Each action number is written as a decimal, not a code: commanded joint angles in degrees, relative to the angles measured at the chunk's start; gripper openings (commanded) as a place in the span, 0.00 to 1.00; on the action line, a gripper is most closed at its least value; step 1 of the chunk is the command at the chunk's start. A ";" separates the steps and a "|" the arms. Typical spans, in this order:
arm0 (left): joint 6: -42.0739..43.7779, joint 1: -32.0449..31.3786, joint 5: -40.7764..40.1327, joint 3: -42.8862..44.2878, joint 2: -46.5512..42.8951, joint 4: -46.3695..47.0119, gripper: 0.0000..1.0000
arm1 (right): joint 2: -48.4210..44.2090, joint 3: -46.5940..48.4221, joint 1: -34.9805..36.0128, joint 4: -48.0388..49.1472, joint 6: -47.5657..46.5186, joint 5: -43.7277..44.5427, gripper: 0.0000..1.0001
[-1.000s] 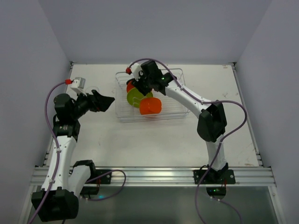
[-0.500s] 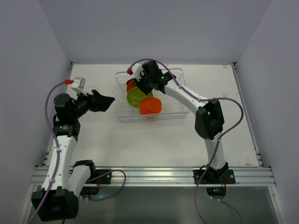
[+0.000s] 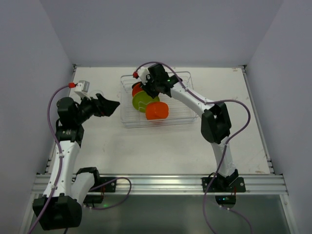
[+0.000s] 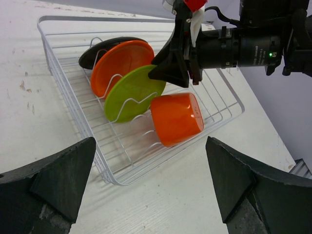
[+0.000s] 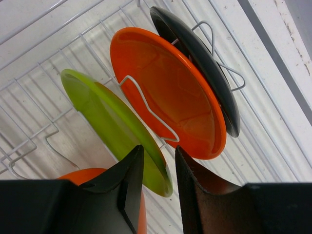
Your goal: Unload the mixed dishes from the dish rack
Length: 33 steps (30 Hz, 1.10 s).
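The dish rack stands at the back middle of the table. A black plate, an orange plate and a lime green plate stand on edge in its slots. An orange cup lies on its side beside them. My right gripper reaches into the rack with its jaws astride the green plate's rim, still open, a narrow gap showing at one finger. My left gripper hovers wide open to the left of the rack, holding nothing.
The rack's wire walls and upright slot prongs surround the right gripper. Walls close in the table at the back and both sides. Bare white tabletop lies between the rack and the arm bases.
The right gripper's jaws have narrowed around the green plate's rim, and the right arm's elbow has drifted slightly left. The left arm has not moved.
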 commanded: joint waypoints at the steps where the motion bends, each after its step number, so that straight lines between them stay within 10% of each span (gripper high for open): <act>1: 0.98 -0.37 0.68 0.03 0.12 1.26 1.00 | -0.08 2.47 -0.47 0.95 -1.34 -1.40 0.34; 16: 1.06 -0.37 0.77 -0.05 0.38 1.26 1.00 | 1.33 2.47 -1.08 2.44 -0.72 -1.75 0.00; 33: 0.98 -0.29 1.03 -0.05 0.74 1.18 1.00 | -6.32 -1.74 -1.61 6.39 -0.90 0.71 0.00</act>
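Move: The green plate stands in the rack with its right-hand rim already between the right hand's half-open fingers; its middle is about 4 cm to the left, 2 cm back and 5 cm below. The orange plate is some 4 cm ahead and 5 cm left, the black plate about 7 cm ahead and 5 cm left, and the orange bowl roughly 7 cm back and 1 cm right. From the left hand, the green plate lies about 14 cm ahead, 18 cm right and well below. The green plate's right-hand rim gets pinched as the right fingers close from about a third open to nearly shut, one pad on each face. The right hand all but stays put meanwhile, dipping and easing forward by some half a centimetre and coming back up to its starting height, still pointing forward, left and steeply down. ##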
